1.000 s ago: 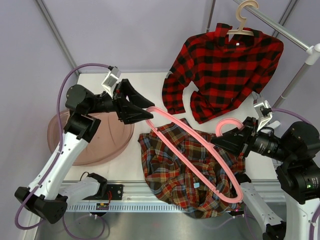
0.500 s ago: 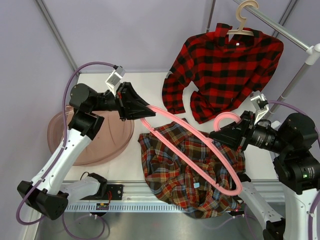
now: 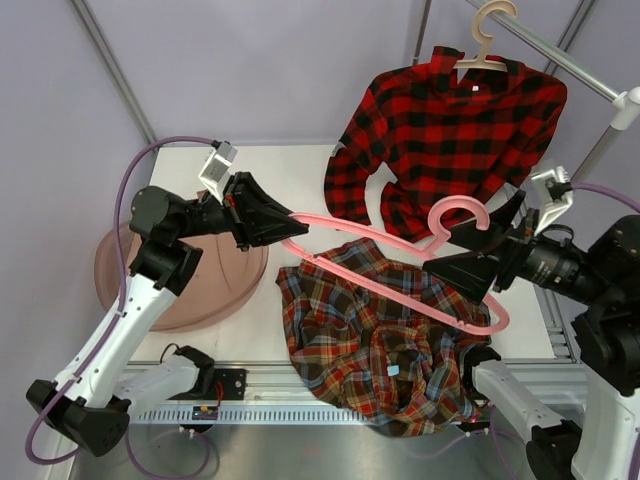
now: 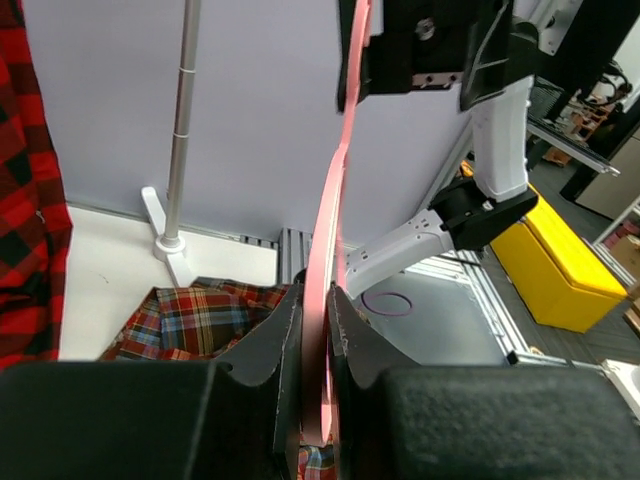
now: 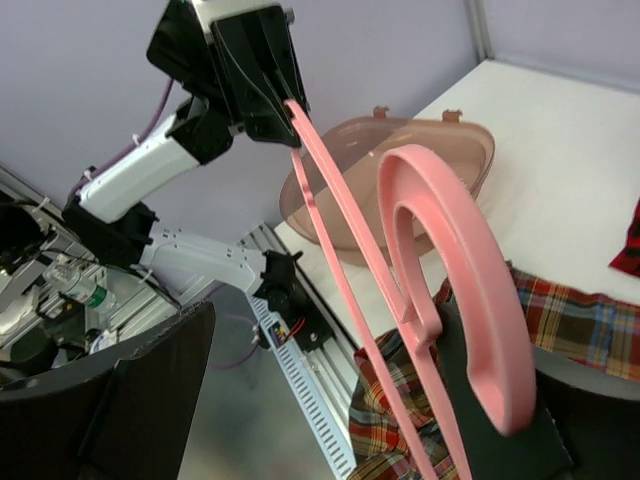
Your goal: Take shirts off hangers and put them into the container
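The pink hanger (image 3: 385, 268) hangs in the air over the multicolour plaid shirt (image 3: 370, 350), which lies crumpled on the table. My left gripper (image 3: 287, 224) is shut on the hanger's left end; the left wrist view shows the pink bar (image 4: 336, 190) pinched between the jaws (image 4: 315, 305). My right gripper (image 3: 478, 245) stands open around the hook (image 5: 455, 260), which leans on one finger (image 5: 560, 420). The red-and-black shirt (image 3: 450, 125) hangs on the beige hanger (image 3: 490, 40) at the back right. The pinkish container (image 3: 215, 290) sits at the left, under my left arm.
A grey rack pole (image 3: 590, 165) slants along the back right, and its white foot (image 4: 165, 235) stands on the table. A metal rail with a black box (image 3: 215, 385) runs along the near edge. The container (image 5: 430, 150) lies beyond the hanger in the right wrist view.
My left gripper has shut on the hanger's left end. My right gripper has opened and let go of the hook. The hanger's right end has swung toward the back and a little right.
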You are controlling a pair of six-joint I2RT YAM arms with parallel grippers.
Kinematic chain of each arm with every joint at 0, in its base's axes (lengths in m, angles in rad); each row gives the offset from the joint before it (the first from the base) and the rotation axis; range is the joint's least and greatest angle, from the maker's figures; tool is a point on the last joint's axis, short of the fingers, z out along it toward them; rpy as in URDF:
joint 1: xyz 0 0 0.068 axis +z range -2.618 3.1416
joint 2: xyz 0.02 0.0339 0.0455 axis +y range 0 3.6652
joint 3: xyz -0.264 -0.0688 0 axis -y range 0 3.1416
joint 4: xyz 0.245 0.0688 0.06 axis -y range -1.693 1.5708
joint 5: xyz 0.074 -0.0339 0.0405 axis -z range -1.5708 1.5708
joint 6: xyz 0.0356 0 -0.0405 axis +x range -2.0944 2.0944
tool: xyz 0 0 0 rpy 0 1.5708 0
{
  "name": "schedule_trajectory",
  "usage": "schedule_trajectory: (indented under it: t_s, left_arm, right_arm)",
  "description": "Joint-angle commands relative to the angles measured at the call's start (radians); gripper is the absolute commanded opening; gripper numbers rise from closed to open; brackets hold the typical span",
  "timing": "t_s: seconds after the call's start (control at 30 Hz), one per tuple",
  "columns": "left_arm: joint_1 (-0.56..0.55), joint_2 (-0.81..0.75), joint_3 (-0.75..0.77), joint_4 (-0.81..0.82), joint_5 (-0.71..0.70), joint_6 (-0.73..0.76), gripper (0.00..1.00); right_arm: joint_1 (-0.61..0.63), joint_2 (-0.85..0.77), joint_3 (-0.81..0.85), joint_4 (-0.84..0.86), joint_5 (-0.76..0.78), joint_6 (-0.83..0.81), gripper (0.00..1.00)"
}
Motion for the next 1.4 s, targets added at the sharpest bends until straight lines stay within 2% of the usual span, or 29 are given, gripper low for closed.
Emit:
schedule_trajectory:
  t_s: [0.0, 0.03, 0.1, 0.13, 0.17, 0.2, 0.23, 0.27, 0.3, 0.33, 0.37, 0.4, 0.43, 0.47, 0.6, 0.7, 0.77, 0.8, 0.83, 0.9, 1.03, 1.37]
  left_arm:
    - [-0.009, -0.040, -0.035, 0.037, -0.135, 0.025, 0.00]
    - [-0.023, -0.049, -0.050, 0.061, -0.192, 0.025, 0.00]
    - [-0.118, -0.045, -0.023, -0.030, -0.285, 0.143, 0.00]
    - [-0.165, -0.037, -0.003, -0.111, -0.401, 0.250, 0.00]
    - [-0.258, -0.026, 0.037, -0.141, -0.468, 0.290, 0.00]
    - [-0.293, -0.016, 0.046, -0.146, -0.538, 0.318, 0.00]
    - [-0.323, 0.003, 0.051, -0.114, -0.649, 0.347, 0.00]
    - [-0.369, 0.009, 0.034, -0.080, -0.693, 0.361, 0.00]
    - [-0.395, 0.016, 0.020, -0.042, -0.746, 0.384, 0.00]
    - [-0.426, 0.033, 0.014, 0.004, -0.867, 0.453, 0.00]
    - [-0.490, 0.050, 0.026, 0.009, -0.945, 0.487, 0.00]
    - [-0.512, 0.076, 0.042, 0.015, -0.996, 0.521, 0.00]
    - [-0.534, 0.102, 0.057, 0.041, -1.082, 0.574, 0.00]
    - [-0.570, 0.162, 0.075, 0.049, -1.124, 0.597, 0.00]
    - [-0.601, 0.300, 0.244, -0.011, -1.195, 0.680, 0.00]
    - [-0.598, 0.346, 0.273, 0.015, -1.181, 0.685, 0.00]
    - [-0.598, 0.383, 0.310, 0.011, -1.158, 0.687, 0.00]
    - [-0.598, 0.421, 0.333, 0.003, -1.152, 0.693, 0.00]
    - [-0.598, 0.437, 0.358, 0.014, -1.141, 0.687, 0.00]
    - [-0.598, 0.457, 0.371, 0.029, -1.133, 0.684, 0.00]
    - [-0.598, 0.478, 0.405, 0.051, -1.126, 0.676, 0.00]
    - [-0.620, 0.532, 0.575, 0.034, -1.097, 0.680, 0.00]
  right_arm:
    - [0.002, 0.000, 0.177, -0.098, 0.027, 0.001, 0.99]
    - [0.002, -0.012, 0.209, -0.117, 0.057, 0.010, 0.99]
    - [0.000, -0.038, 0.284, -0.167, 0.147, 0.033, 0.99]
    - [0.002, -0.050, 0.318, -0.192, 0.193, 0.036, 0.99]
    - [0.000, -0.050, 0.402, -0.221, 0.312, 0.045, 1.00]
    - [0.000, -0.050, 0.447, -0.281, 0.375, 0.061, 0.99]
    - [0.000, -0.049, 0.494, -0.305, 0.443, 0.067, 0.96]
    - [0.000, -0.053, 0.557, -0.328, 0.569, 0.077, 0.92]
    - [0.000, -0.064, 0.570, -0.324, 0.627, 0.091, 0.86]
    - [-0.003, -0.101, 0.570, -0.320, 0.688, 0.099, 0.82]
    - [-0.005, -0.124, 0.539, -0.303, 0.815, 0.131, 0.53]
    - [-0.005, -0.148, 0.518, -0.297, 0.872, 0.149, 0.34]
    - [-0.006, -0.186, 0.495, -0.293, 0.932, 0.162, 0.18]
    - [-0.006, -0.199, 0.454, -0.287, 0.990, 0.167, 0.07]
    - [-0.006, -0.213, 0.432, -0.324, 1.077, 0.128, 0.06]
    - [-0.006, -0.265, 0.403, -0.297, 1.114, 0.098, 0.00]
    - [-0.006, -0.276, 0.383, -0.272, 1.089, 0.088, 0.00]
    - [-0.006, -0.282, 0.376, -0.264, 1.077, 0.085, 0.07]
    - [-0.008, -0.287, 0.369, -0.260, 1.065, 0.081, 0.08]
    - [-0.008, -0.288, 0.350, -0.267, 1.057, 0.068, 0.08]
    - [-0.006, -0.305, 0.329, -0.275, 1.077, 0.045, 0.00]
    - [-0.006, -0.317, 0.306, -0.247, 1.036, 0.022, 0.00]
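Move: My left hand already pinches the pink hanger by one end. The rail's free stretch, where it belongs, lies about 23 cm ahead, 39 cm to the right and 11 cm higher. The red checked shirt on its own hanger is some 22 cm ahead, 27 cm right and 10 cm below; the plaid shirt lies about 7 cm back, 17 cm right and 42 cm down. From my open right hand the rail is roughly 28 cm ahead, 18 cm right, 8 cm up. Keeping its pinch on the pink hanger, my left hand swings right about 17 cm, first easing back and up, then reaching forward with a dip, and finally rising, towards the rail in front of the red checked shirt; the wrist turns some 35 degrees counter-clockwise and tips up. My right hand, already clear, backs away to the right, turning clockwise, and shuts empty. ##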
